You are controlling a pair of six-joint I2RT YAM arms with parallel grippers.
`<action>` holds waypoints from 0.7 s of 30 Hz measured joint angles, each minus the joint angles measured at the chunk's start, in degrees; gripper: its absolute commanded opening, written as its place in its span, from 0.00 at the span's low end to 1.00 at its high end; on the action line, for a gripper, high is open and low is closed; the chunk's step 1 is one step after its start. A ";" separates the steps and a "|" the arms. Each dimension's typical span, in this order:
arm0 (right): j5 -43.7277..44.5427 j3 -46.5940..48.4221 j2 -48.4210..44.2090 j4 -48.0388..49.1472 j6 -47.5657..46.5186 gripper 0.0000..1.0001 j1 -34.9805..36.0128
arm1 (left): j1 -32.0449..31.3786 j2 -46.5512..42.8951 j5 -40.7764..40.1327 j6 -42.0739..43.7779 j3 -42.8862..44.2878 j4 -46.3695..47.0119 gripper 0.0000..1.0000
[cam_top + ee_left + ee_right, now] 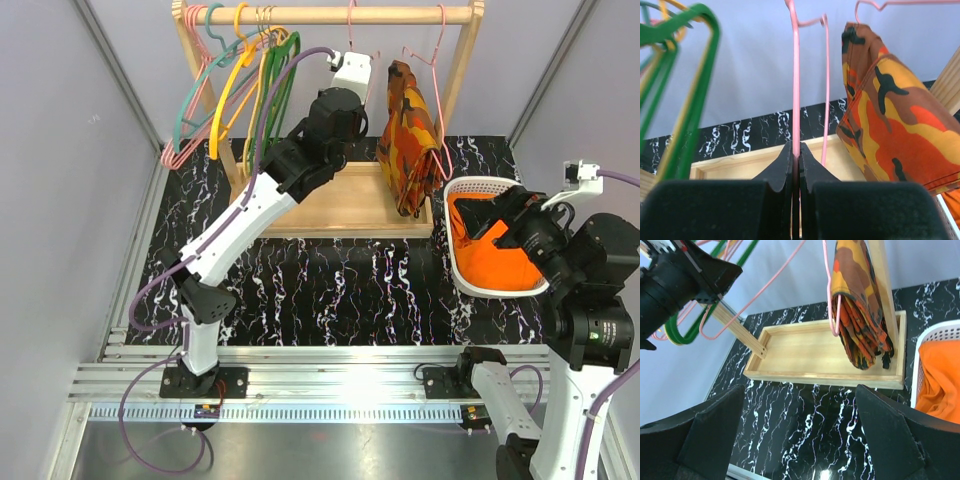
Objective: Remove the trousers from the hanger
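The plain orange trousers lie bunched in the white basket; they also show at the right edge of the right wrist view. The pale-pink hanger hangs bare from the wooden rail. My left gripper is shut on it; in the left wrist view the jaws pinch the hanger's pink wire. My right gripper hovers over the basket, open and empty; in its own view it spreads wide above the black marbled table.
A camouflage garment hangs on another pink hanger at the rail's right end. Green and yellow hangers crowd the left end. The rack's wooden tray base lies below. Grey walls enclose the table.
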 measured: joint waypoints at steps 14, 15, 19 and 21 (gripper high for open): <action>7.87 -5.38 0.37 -5.49 -5.33 0.99 6.01 | 0.98 -8.22 9.81 -5.73 -7.72 -4.15 0.99; 9.60 -5.40 0.48 -6.36 -6.27 1.00 7.21 | 0.85 -10.47 9.86 -6.21 -9.86 -4.46 0.99; 15.72 -7.28 -0.17 -8.31 -8.98 1.00 10.14 | 0.00 -21.42 9.60 -8.61 -19.78 -5.70 0.99; 17.81 -8.68 -1.14 -8.94 -9.70 1.00 10.36 | -0.55 -26.53 8.94 -9.51 -24.76 -5.99 0.99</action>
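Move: The left hand grips an empty pink hanger already hooked on the rod, which runs about 8 cm ahead and roughly 15 cm above it. Green hangers stand about 12 cm to this hand's left and 5 cm ahead, the camouflage trousers 14 cm to its right, 8 cm ahead and 10 cm lower. From the open right hand those trousers are some 29 cm ahead, 5 cm left and 10 cm down; the basket is 13 cm ahead, 16 cm right and far below. Letting go of the pink hanger, the left fingers spread wide after sinking barely a centimetre, then the hand backs away from the rod and swings left, about 10 cm back and 6 cm left, tipping slightly down. Meanwhile the empty right hand, still wide open, sinks nearly 10 cm in front of the camouflage trousers, its fingers tipping down some 15 degrees. ##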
